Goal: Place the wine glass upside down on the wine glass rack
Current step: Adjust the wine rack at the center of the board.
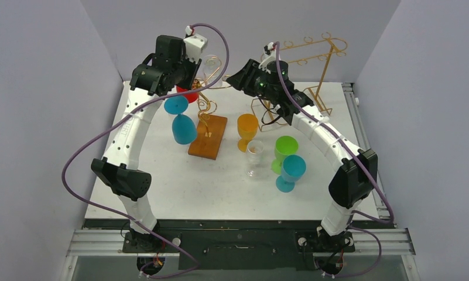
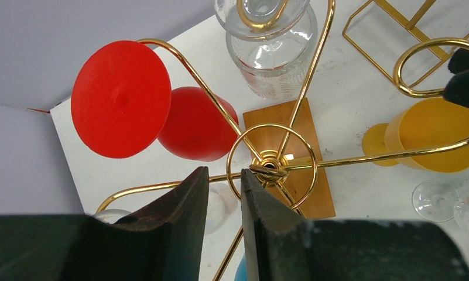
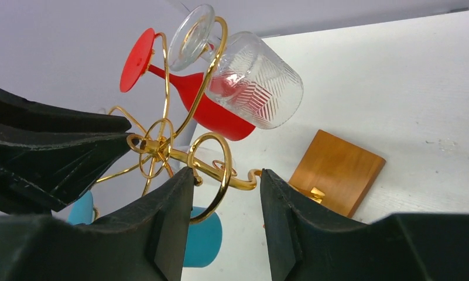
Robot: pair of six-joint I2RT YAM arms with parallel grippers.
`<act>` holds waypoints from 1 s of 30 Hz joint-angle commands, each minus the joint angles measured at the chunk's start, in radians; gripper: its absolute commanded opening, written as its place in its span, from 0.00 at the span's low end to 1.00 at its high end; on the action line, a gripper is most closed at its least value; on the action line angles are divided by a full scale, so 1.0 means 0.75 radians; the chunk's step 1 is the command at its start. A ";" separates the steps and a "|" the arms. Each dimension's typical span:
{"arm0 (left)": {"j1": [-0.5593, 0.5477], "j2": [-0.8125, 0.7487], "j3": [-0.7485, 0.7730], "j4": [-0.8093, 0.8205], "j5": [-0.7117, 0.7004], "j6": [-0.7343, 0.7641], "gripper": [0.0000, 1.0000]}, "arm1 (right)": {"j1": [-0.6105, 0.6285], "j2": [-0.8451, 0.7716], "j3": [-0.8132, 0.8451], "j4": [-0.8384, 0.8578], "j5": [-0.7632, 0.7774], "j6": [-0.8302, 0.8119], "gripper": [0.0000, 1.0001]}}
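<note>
The wine glass rack is a gold wire tree on a brown wooden base. A clear ribbed wine glass hangs upside down from one of its curled arms, foot up in the wire; it also shows in the left wrist view. My right gripper is open around an empty gold curl, just below and beside that glass. My left gripper sits at the rack's top hub. Its jaws stand a narrow gap apart, and nothing is visibly pinched between them.
A red glass and a blue glass hang upside down on other arms. Orange, clear, green and teal glasses stand right of the base. A taller gold frame rack stands at the back right.
</note>
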 commanded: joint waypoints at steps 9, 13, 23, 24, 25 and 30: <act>0.006 -0.075 0.050 0.041 0.081 -0.052 0.25 | -0.039 0.083 0.030 0.274 -0.049 0.144 0.23; 0.005 -0.083 0.051 0.017 0.094 -0.055 0.26 | -0.039 0.059 0.016 0.276 -0.037 0.140 0.15; 0.031 -0.090 0.121 -0.067 0.214 -0.148 0.44 | -0.037 0.012 -0.030 0.255 -0.001 0.113 0.00; 0.033 -0.092 0.118 -0.063 0.219 -0.158 0.44 | -0.037 0.009 -0.033 0.250 0.000 0.109 0.00; 0.033 -0.093 0.119 -0.059 0.224 -0.168 0.44 | -0.037 0.001 -0.043 0.251 0.005 0.106 0.00; 0.029 -0.077 0.124 -0.047 0.245 -0.192 0.44 | -0.037 -0.031 -0.092 0.277 0.029 0.111 0.00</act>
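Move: The rack's right-hand curl lies just in front of the right fingertips, about 3 cm ahead and 1 cm left at about their height; the rack's hub is some 4 cm ahead and 13 cm left, the hanging clear glass about 10 cm ahead and 8 cm left. From the left hand, the hub lies roughly 3 cm ahead, 3 cm to the right and 3 cm below; the hanging blue glass is about 5 cm back, 5 cm left and 7 cm below. The right hand slides about 2.5 cm forward and 1 cm up, rolling a little, so that its open fingers take in the rack's right-hand curl, then holds nearly still while they shut and pinch the curl's wire. Meanwhile the left hand, after a short wait over the hub, spreads its part-open fingers to nearly twice their gap and eases back, up and to the right, some 3 cm in all, rolling about 10 degrees with its left side dropping, so that the hub ring comes to lie between the fingertips in its own view. ##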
